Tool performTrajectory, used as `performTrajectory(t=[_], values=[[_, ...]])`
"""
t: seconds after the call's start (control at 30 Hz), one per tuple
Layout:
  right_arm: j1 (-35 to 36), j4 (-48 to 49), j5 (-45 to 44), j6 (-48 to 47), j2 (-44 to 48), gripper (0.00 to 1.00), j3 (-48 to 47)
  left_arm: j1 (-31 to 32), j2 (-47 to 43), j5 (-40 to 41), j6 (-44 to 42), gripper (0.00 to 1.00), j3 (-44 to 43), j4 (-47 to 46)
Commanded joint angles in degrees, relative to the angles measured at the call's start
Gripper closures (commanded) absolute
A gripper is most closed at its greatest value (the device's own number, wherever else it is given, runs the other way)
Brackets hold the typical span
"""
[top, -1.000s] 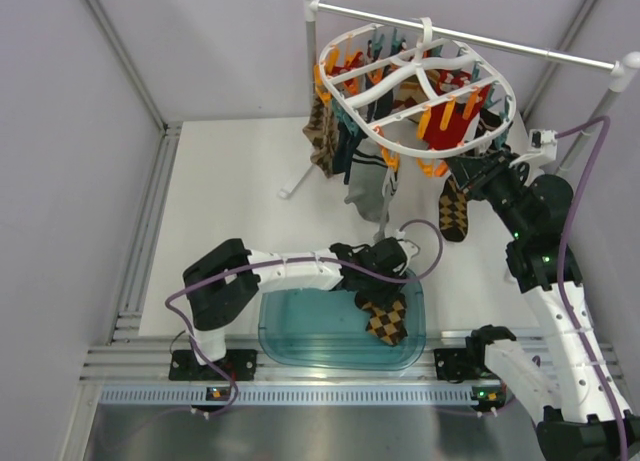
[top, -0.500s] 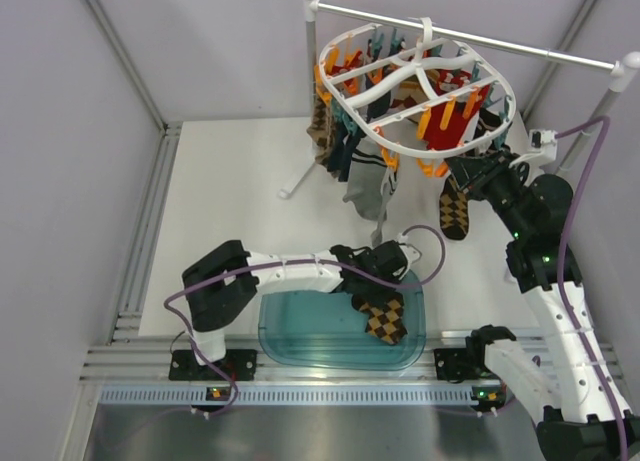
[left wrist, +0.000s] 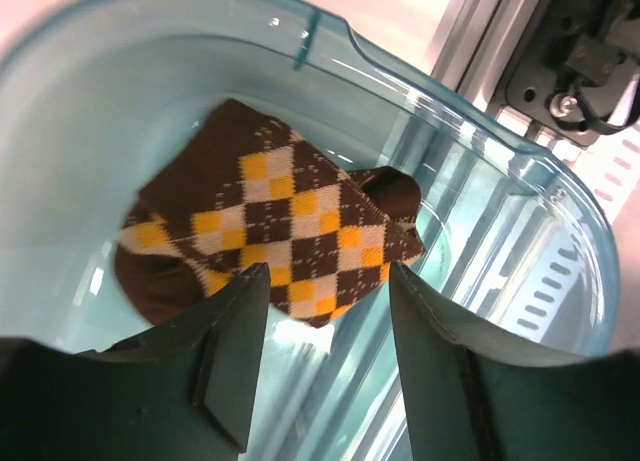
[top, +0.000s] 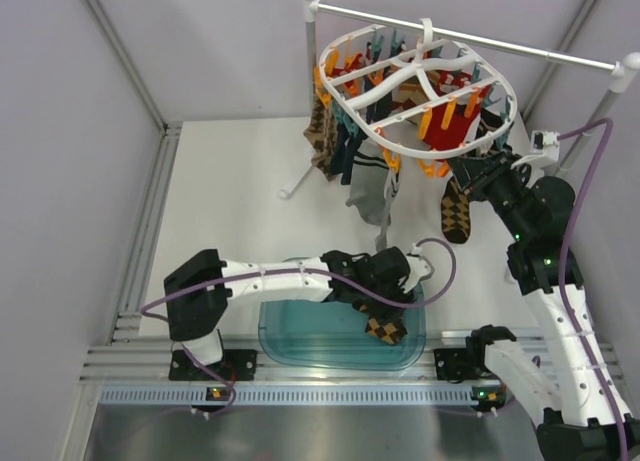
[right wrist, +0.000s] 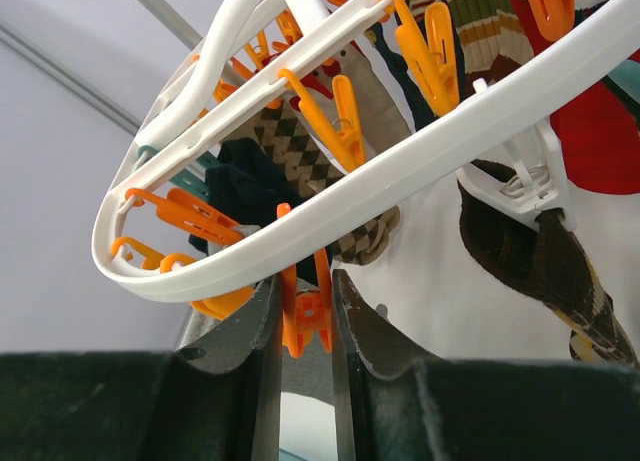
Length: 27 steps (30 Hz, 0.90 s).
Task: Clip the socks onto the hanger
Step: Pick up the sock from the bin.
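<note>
One of the socks (left wrist: 280, 231), in brown and mustard diamond check, lies crumpled in a teal tub (left wrist: 420, 81). My left gripper (left wrist: 328, 276) hovers open just over the sock's edge, with nothing between its fingers. From above, the sock (top: 385, 324) shows under the left gripper (top: 388, 293). The second checked sock (top: 455, 211) hangs from the white oval hanger (top: 415, 81). My right gripper (right wrist: 305, 281) is shut on an orange clip (right wrist: 305, 316) under the hanger's rim (right wrist: 400, 176). The top view puts the right gripper (top: 468, 171) below the hanger's right side.
The hanger hangs from a white rod rack (top: 470, 36) at the back. Grey (top: 370, 186), red (top: 455, 116) and dark socks hang from other clips. The tub (top: 290, 336) sits at the table's near edge between the arm bases.
The left arm has risen a little, and its gripper has shifted slightly right over the tub. The sock stays in the tub. The right arm has held still on the clip.
</note>
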<state>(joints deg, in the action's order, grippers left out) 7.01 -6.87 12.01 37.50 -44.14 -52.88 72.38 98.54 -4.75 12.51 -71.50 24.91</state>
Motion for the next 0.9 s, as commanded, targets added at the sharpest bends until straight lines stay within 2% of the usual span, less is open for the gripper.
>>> performTrajectory(t=[0.0, 0.2, 0.3, 0.33, 0.43, 0.53, 0.57, 0.67, 0.7, 0.8, 0.83, 0.87], values=[[0.2, -0.07, -1.02, -0.58, 0.37, 1.0, 0.67, 1.71, 4.54, 3.43, 4.79, 0.43, -3.28, 0.32], [0.11, -0.33, -1.46, -1.28, 0.55, 1.0, 0.76, 1.1, 12.28, 8.53, 7.79, 0.51, -7.5, 2.34], [0.11, -0.33, -1.46, -1.28, 0.72, 1.0, 1.11, 0.57, 13.6, 9.49, 7.44, 0.69, -7.51, 2.43], [0.11, -0.33, -1.46, -1.28, 0.81, 1.0, 1.2, 0.48, 13.35, 9.59, 6.92, 0.79, -7.42, 2.43], [0.11, -0.42, -1.38, -1.28, 1.16, 1.0, 1.2, 0.57, 11.16, 9.5, 5.6, 0.98, -6.37, 2.17], [0.11, -0.51, -1.2, -1.46, 1.34, 1.0, 1.12, 0.57, 6.59, 6.96, 2.27, 1.0, -3.83, 1.2], [0.2, -0.6, -1.2, -1.46, 1.42, 1.0, 1.03, 0.66, 2.66, 5.3, 0.69, 1.0, -2.51, 0.33], [0.11, -0.77, -1.02, -1.55, 1.69, 1.0, 0.76, 1.62, -7.0, 5.02, -8.53, 1.0, 4.16, -4.15], [0.2, -0.77, -1.02, -1.55, 1.78, 1.0, 0.76, 1.89, -9.48, 3.63, -14.04, 1.0, 7.31, -5.73], [0.11, -0.77, -0.76, -1.37, 1.78, 1.0, 0.59, 1.89, -19.59, 0.63, -23.2, 1.0, 14.69, -9.6], [0.03, -0.69, -0.76, -1.37, 1.86, 1.0, 0.59, 1.89, -21.79, -0.68, -30.89, 1.0, 16.64, -11.96], [0.2, -0.6, -0.67, -1.29, 1.78, 1.0, 0.5, 1.89, -25.73, -3.39, -34.88, 1.0, 20.14, -12.68]])
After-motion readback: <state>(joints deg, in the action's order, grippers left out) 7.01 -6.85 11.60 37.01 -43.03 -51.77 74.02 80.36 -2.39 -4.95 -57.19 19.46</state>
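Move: The loose checkered sock lies in the bin just under the left hand's open fingers, about 7 cm below, some 1 cm ahead and 2 cm to the right. The bin's middle is about 7 cm to the left, 1 cm ahead and 7 cm down. The hanging grey sock's middle is roughly 15 cm ahead, 3 cm left and 13 cm above. From the right hand at the hanger rim, the loose sock is about 8 cm left, 18 cm back and 34 cm below. The left hand pinches the checkered sock on the bin floor: with fingers open it sinks about 6.5 cm, easing slightly forward while its fingers tip steeper, and shuts fully on the cloth. Still gripping, it rises some 10 cm and swings left by about 5 cm, drifting a little back, the wrist turning clockwise by roughly 20 degrees. ##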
